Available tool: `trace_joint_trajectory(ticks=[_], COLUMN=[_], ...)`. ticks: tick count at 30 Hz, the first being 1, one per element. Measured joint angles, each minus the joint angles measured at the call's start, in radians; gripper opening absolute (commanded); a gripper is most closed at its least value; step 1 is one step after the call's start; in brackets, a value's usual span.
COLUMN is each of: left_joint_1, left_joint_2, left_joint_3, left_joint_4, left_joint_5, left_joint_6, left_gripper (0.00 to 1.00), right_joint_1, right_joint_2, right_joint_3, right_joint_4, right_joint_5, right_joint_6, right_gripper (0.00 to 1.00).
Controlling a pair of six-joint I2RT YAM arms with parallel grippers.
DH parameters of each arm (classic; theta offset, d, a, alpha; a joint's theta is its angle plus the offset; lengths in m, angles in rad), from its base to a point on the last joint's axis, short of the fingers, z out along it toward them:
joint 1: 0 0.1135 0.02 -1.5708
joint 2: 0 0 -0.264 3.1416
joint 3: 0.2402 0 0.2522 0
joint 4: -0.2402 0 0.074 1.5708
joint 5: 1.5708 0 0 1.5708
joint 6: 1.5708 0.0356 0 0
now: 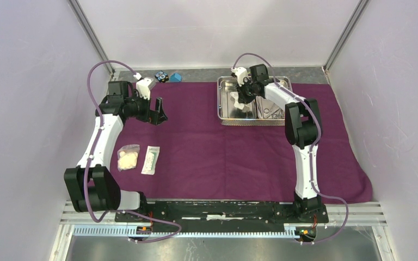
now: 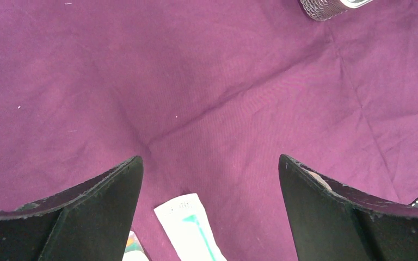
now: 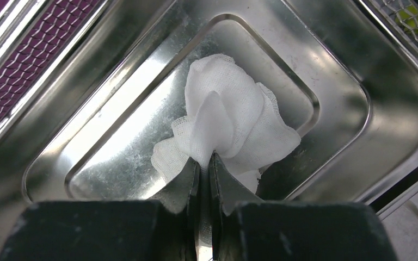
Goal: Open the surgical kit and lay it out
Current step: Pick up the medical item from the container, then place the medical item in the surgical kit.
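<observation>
The dark-purple cloth wrap [image 1: 223, 157] lies spread flat over the table. At its back stands the shiny steel tray [image 1: 221, 115]. My right gripper [image 3: 206, 160] reaches down into the tray's left compartment [image 3: 114, 163] and is shut on a white gauze wad [image 3: 234, 119], pinching a fold of it. Slim steel instruments [image 1: 272, 111] lie in the right compartment. My left gripper [image 2: 209, 160] hangs open over bare cloth [image 2: 196, 81] at the left, holding nothing. Just near of it lie the flat white packet [image 2: 188, 231] and a bagged gauze wad [image 1: 128, 157].
A small black block [image 1: 161, 76] and a blue block [image 1: 175, 77] sit on the grey strip behind the cloth's back left. Light walls close in on the left, right and back. The cloth's right edge droops toward the front right corner [image 1: 362, 187].
</observation>
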Motion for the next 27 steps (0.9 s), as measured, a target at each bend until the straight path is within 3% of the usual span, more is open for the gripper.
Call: trace_joint_trajectory(ticks=[12,22,27], left_joint_1=[0.000,0.000,-0.002], left_joint_2=[0.000,0.002,0.005], left_joint_3=[0.001,0.006,0.009], left_joint_4=[0.045,0.116,0.143], left_joint_5=[-0.011,0.167,0.216], left_joint_6=[-0.016,-0.040,-0.062], left_gripper=[1.00,1.00,1.00], right_joint_1=[0.000,0.010,0.033], right_joint_2=[-0.180,-0.377,-0.393], right_joint_3=[0.000,-0.093,-0.145], right_joint_4=[-0.024,0.087,0.093], right_joint_5=[-0.074,-0.297,-0.308], right_joint_6=[0.006,0.057,0.064], right_gripper=[0.00,0.00,0.00])
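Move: The right fingers are already shut on the gauze low in the tray's left compartment, its bulk about 1 cm ahead and 2 cm to the left. The forceps lie some 14 cm to the right and 4 cm nearer; out on the cloth, a few centimetres lower, the flat packet is about 40 cm left and 27 cm back, the cotton bag 50 cm left and 26 cm back. From the left hand, the gauze is roughly 19 cm ahead, 37 cm right and 15 cm below. Keep the right fingers pinched on the gauze and lift it nearly straight up out of the tray, some 18 cm, then draw it back and left about 5 cm each way towards the packet while the fingers swing up and leftward some 25 degrees. Meanwhile raise the open left gripper and ease it right, about 3 cm each, tilting its fingers up and rightward. ##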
